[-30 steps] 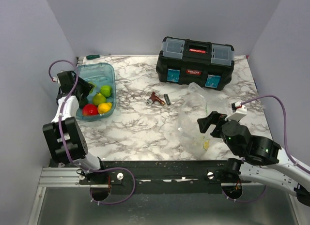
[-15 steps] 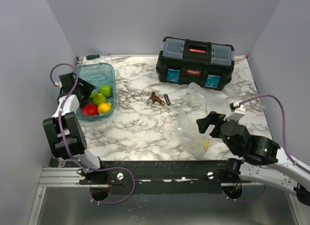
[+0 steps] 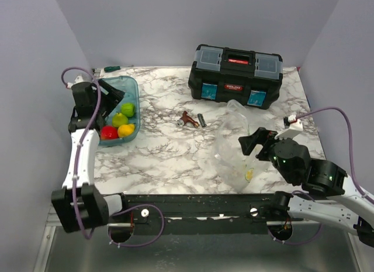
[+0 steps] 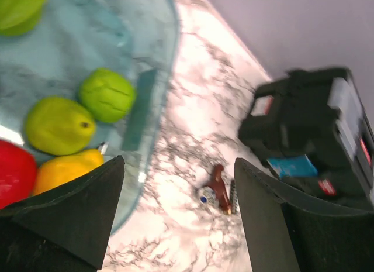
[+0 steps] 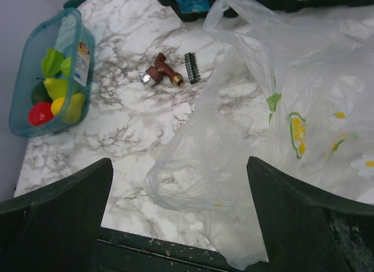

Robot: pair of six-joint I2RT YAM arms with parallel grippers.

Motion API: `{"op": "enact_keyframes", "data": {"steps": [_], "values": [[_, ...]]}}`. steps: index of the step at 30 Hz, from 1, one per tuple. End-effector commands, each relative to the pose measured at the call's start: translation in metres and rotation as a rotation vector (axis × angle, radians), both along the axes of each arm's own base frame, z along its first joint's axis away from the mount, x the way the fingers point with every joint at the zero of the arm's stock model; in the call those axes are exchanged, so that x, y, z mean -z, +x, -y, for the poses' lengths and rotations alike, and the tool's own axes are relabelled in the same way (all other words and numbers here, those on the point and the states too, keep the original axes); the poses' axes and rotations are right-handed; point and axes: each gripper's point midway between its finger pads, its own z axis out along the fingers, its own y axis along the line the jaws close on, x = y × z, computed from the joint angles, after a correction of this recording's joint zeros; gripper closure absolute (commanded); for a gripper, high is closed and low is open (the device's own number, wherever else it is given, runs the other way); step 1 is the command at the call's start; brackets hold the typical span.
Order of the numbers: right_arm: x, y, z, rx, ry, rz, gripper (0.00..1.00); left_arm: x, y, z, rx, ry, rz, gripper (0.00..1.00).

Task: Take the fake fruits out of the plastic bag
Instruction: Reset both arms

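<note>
Several fake fruits lie in a teal tub [image 3: 132,89] at the left: a lime-green one [image 3: 127,109], a green pear [image 3: 120,120], a red one [image 3: 108,132] and a yellow one [image 3: 126,130]. My left gripper [image 3: 111,95] hangs open and empty over the tub's left side. In the left wrist view the lime-green fruit [image 4: 107,95], pear [image 4: 58,124], red fruit [image 4: 14,172] and yellow fruit [image 4: 67,169] lie beyond my left gripper [image 4: 178,213]. The clear plastic bag [image 3: 232,144] lies crumpled at centre right. My right gripper [image 3: 251,142] stands open above the bag [image 5: 234,149], touching nothing.
A black toolbox [image 3: 236,76] stands at the back. A brown fitting [image 3: 187,119] and a black bit strip [image 3: 201,120] lie mid-table between tub and bag. A green-handled screwdriver [image 3: 111,68] lies at the back left. The bag carries yellow and green flower prints [image 5: 299,131].
My left arm has risen and swung back from the tub, and its jaws have widened. My right arm has shifted slightly; its jaws stay wide.
</note>
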Motion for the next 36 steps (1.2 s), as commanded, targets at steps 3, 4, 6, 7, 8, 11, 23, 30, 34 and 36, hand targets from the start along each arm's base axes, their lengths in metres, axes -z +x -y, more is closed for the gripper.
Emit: {"op": "enact_keyframes", "data": {"steps": [3, 4, 6, 7, 8, 11, 23, 30, 34, 36], "values": [[-0.038, 0.004, 0.013, 0.018, -0.034, 0.074, 0.0, -0.088, -0.064, 0.124, 0.381, 0.227, 0.251, 0.25], [-0.044, 0.004, 0.015, 0.023, -0.033, 0.084, 0.0, -0.101, -0.077, 0.141, 0.432, 0.231, 0.293, 0.25], [-0.054, 0.005, 0.019, 0.029, -0.035, 0.103, 0.0, -0.121, -0.101, 0.166, 0.515, 0.232, 0.357, 0.25], [-0.06, 0.005, 0.02, 0.033, -0.028, 0.111, 0.0, -0.13, -0.113, 0.177, 0.559, 0.233, 0.386, 0.25], [-0.065, 0.005, 0.022, 0.039, -0.023, 0.118, 0.0, -0.143, -0.124, 0.186, 0.595, 0.229, 0.424, 0.25], [-0.086, 0.004, 0.025, 0.039, -0.001, 0.148, 0.0, -0.177, -0.161, 0.209, 0.724, 0.217, 0.533, 0.25], [-0.16, -0.012, 0.062, 0.077, 0.188, 0.255, 0.0, -0.281, -0.264, 0.168, 0.731, 0.205, 0.975, 0.01], [-0.18, -0.02, 0.082, 0.096, 0.257, 0.301, 0.0, -0.295, -0.273, 0.144, 0.635, 0.252, 1.038, 0.01], [-0.181, -0.023, 0.087, 0.095, 0.289, 0.325, 0.0, -0.291, -0.271, 0.148, 0.656, 0.243, 1.018, 0.01], [-0.179, -0.025, 0.08, 0.043, 0.27, 0.352, 0.0, -0.288, -0.271, 0.151, 0.669, 0.244, 1.012, 0.01]]}}
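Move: The bin of fruit lies almost directly under the left gripper, its middle roughly 18 cm down. In it, the starfruit just released is about 3 cm ahead and 5 cm left, the red fruit some 9 cm back and 2 cm left, and the green apple about level and 6 cm right. The emptied plastic bag is some 6 cm ahead of the right gripper, about 1 cm right and 25 cm below; the toolbox stands about 31 cm ahead and 4 cm left. Sweep the empty left gripper up and back off the fruit bin, nearly 30 cm each way, swinging right about 20 cm first and then partly back left; tip its fingers up, turn them clockwise and open them wider. Meanwhile lift the open right gripper about 18 cm away from the plastic bag, drifting right and raising its fingertips and left side slightly. ##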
